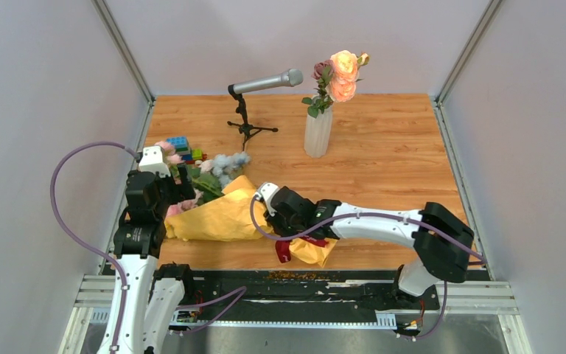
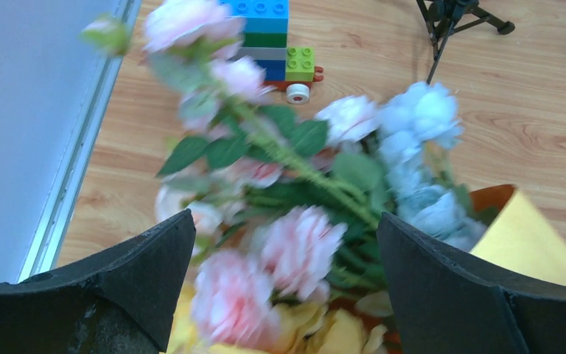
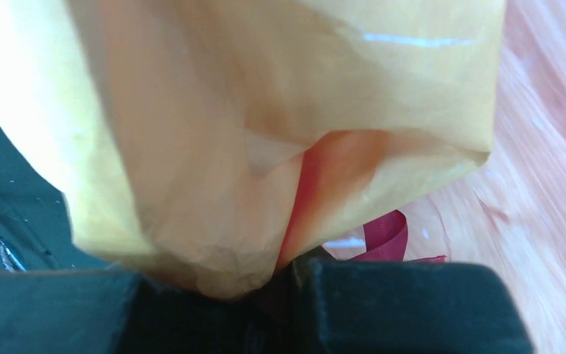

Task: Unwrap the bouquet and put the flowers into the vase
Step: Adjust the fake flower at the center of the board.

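Note:
The bouquet (image 1: 217, 217) lies on its side at the front left of the wooden table, its orange-yellow paper (image 3: 265, 110) partly loosened. My right gripper (image 1: 274, 225) (image 3: 280, 276) is shut on a fold of that paper near the stem end, beside a loose dark red ribbon (image 1: 283, 251) (image 3: 385, 234). Pink, cream and pale blue flowers (image 1: 221, 168) (image 2: 295, 243) spill from the open end. My left gripper (image 1: 175, 181) (image 2: 284, 243) hovers open over them, a finger on either side of the pink blooms. The white ribbed vase (image 1: 318, 133) stands at the back, holding peach roses (image 1: 343, 74).
A black microphone stand (image 1: 247, 122) with a grey mic (image 1: 265, 81) stands left of the vase. A toy block stack (image 1: 180, 145) (image 2: 269, 37) sits just beyond the flower heads. A black mounting strip (image 1: 302, 284) runs along the near edge. Grey walls close in on both sides.

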Tool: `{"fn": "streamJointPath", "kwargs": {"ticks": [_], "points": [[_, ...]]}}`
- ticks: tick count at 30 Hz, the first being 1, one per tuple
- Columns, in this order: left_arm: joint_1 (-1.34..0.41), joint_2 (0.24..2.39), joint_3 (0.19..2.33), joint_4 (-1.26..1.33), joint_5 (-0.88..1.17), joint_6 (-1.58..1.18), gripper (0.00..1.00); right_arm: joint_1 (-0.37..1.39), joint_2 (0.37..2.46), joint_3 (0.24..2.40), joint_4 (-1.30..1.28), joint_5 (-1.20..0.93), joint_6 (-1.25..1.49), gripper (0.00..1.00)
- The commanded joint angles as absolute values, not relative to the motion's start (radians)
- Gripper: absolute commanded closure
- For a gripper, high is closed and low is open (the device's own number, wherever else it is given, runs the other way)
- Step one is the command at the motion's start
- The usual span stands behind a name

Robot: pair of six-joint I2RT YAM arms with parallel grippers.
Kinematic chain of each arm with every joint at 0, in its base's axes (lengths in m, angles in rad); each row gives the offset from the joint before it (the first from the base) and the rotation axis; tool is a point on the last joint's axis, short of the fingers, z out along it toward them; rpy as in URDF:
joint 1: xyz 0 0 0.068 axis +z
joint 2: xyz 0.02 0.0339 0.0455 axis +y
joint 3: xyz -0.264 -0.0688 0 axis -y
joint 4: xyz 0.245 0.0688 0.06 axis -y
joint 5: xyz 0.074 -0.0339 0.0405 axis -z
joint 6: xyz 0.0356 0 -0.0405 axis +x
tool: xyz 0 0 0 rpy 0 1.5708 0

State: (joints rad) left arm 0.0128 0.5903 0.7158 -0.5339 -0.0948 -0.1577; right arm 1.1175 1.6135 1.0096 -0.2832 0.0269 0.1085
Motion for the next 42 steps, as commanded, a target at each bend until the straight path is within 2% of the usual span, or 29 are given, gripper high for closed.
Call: {"fn": "streamJointPath", "kwargs": {"ticks": [1, 6, 10, 21, 33, 42], "points": [[0.009, 0.616, 0.777, -0.48, -0.068, -0.171, 0.0, 1.098, 1.479, 0.984, -0.384, 0.227, 0.235, 1.0], [0.009, 0.648, 0.808, -0.476, -0.107, -0.158, 0.0, 1.07, 1.399, 0.943, -0.481, 0.27, 0.281, 1.0], [0.009, 0.646, 0.787, -0.454, -0.143, -0.151, 0.0, 1.067, 1.411, 0.928, -0.482, 0.279, 0.281, 1.0], [0.009, 0.635, 0.748, -0.45, -0.139, -0.147, 0.0, 1.068, 1.693, 1.103, -0.279, 0.208, 0.347, 1.0], [0.01, 0.635, 0.741, -0.456, -0.129, -0.148, 0.0, 1.069, 2.005, 1.382, -0.235, 0.446, 0.48, 1.0], [0.009, 0.643, 0.741, -0.456, -0.116, -0.147, 0.0, 1.067, 2.092, 1.487, -0.216, 0.467, 0.489, 1.0]]}}
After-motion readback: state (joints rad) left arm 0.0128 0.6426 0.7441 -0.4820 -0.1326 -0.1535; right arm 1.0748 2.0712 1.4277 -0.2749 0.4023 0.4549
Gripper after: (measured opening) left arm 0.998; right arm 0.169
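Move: Held in the right hand by its wrapped neck, the bouquet has its flower heads some 13 cm ahead and 14 cm left. The open board it is taken to lies about 18 cm ahead, 12 cm left and 6 cm below. The toy blocks are roughly 20 cm ahead and 21 cm left, the microphone stand 25 cm ahead and 3 cm left. From the left hand that board spot lies some 10 cm ahead, 5 cm right and 21 cm below. Keeping the yellow wrap pinched, the right hand first drags the bouquet about 8 cm to the right, then turns back and pushes it left and forward, sinking a few centimetres towards the board in front of the blocks and microphone stand, while turning some 30 degrees clockwise overall. The left hand, open and empty, shifts about 2 cm up and forward. ##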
